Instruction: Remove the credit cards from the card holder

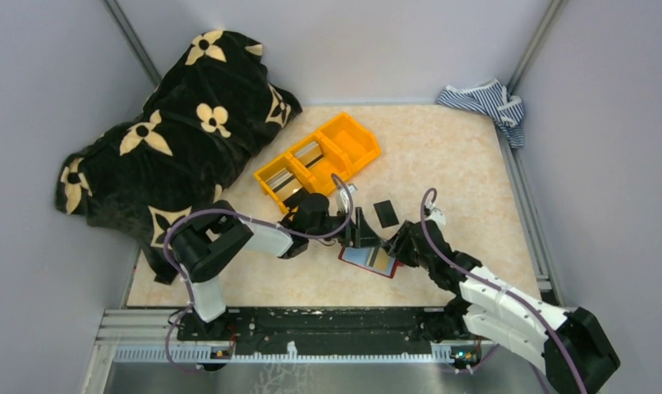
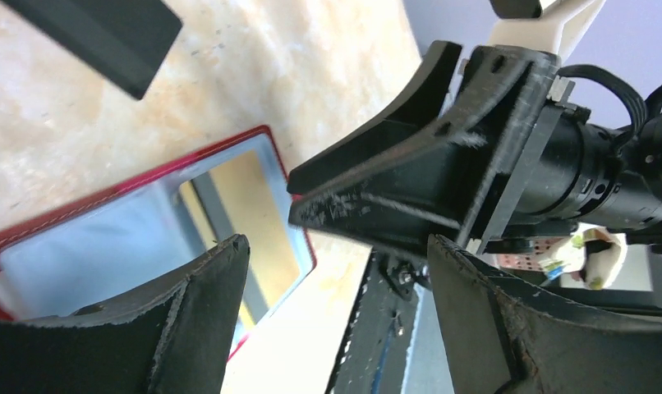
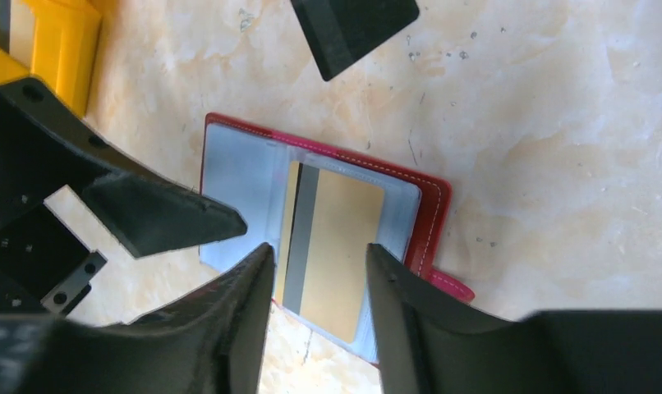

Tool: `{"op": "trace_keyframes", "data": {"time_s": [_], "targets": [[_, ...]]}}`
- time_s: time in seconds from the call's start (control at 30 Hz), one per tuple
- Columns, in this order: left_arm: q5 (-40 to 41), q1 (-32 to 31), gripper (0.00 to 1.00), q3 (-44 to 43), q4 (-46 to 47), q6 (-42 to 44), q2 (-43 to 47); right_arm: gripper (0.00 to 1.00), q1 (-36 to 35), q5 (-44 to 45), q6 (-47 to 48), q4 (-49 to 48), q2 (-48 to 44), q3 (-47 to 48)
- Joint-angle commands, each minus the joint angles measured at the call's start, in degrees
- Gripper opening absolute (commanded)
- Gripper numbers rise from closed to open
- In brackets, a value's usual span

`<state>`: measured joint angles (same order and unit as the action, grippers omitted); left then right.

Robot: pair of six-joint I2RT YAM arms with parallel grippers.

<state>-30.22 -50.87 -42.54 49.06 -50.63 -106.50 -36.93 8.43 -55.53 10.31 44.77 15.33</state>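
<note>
The card holder (image 1: 367, 259) lies open on the table, dark red outside with light blue pockets (image 3: 237, 172). A pale beige credit card (image 3: 340, 238) with a grey stripe sits in its right pocket. My right gripper (image 3: 318, 250) hovers just over that card's far end, its jaws apart on either side of the stripe, nothing pinched. My left gripper (image 2: 336, 254) is open over the holder's far edge, close beside the right gripper (image 1: 397, 242); one left fingertip (image 3: 163, 217) rests above the left pocket. A dark card (image 1: 385, 213) lies loose beyond the holder.
An orange three-compartment bin (image 1: 348, 156) stands behind the grippers with silver-grey cards (image 1: 310, 153) in it. A black flower-print blanket (image 1: 172, 139) fills the far left. A striped cloth (image 1: 488, 103) lies in the far right corner. Walls enclose the table.
</note>
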Motion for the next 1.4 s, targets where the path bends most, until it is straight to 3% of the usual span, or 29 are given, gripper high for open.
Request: {"op": "trace_keyframes", "data": {"time_s": [0.0,0.1,0.13,0.3,0.6,1.07,1.37], "targets": [[3.44,1.07,0.85,2.07,-9.23,6.80,5.04,0.34,0.54,0.85,0.02,-3.96,4.34,2.38],[5.67,1.19,0.86,3.23,-13.08,8.73,7.63,0.05,0.54,1.10,-0.69,-4.40,6.26,2.36],[6.26,1.19,0.86,3.01,-14.88,9.55,8.27,0.00,0.53,1.72,-1.00,-4.05,6.01,2.37],[9.18,1.13,0.87,1.40,-22.27,13.59,9.17,0.00,0.54,3.80,-0.67,-1.69,1.71,2.43],[6.56,1.20,0.88,-2.04,-23.68,13.54,6.27,0.00,0.62,4.22,0.44,4.57,-2.47,2.90],[-1.89,1.07,0.87,-4.46,-19.22,8.31,2.48,0.00,0.61,2.29,0.63,4.65,-3.72,-2.33],[-4.26,0.95,0.87,-5.32,-17.06,6.40,-2.25,0.00,0.53,-0.61,0.62,-1.51,3.04,-4.41]]}}
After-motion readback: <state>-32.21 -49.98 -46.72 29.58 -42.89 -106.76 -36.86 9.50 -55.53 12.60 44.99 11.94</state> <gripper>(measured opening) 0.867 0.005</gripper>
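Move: The gold credit card in the card holder's right pocket lies about 4 cm back, 3 cm right and 8 cm below the left hand. From the right hand it is about level ahead, 2 cm left and 4 cm down. The holder's middle is roughly 5 cm left of the right hand, level ahead; a black card lies 9 cm ahead and 1 cm left of that hand, and the orange tray's middle some 22 cm ahead, 17 cm left. Down, with a dip and rise first, the right hand shuts its half-open fingers on nothing, then draws right and back about 2 cm and sinks 3 cm to the right edge of the clear pocket, tips together. The left hand, wide open, dips left, comes partway back rising, then sinks again, ending 4 cm lower over the holder, fingers tipped down over 10 degrees. ##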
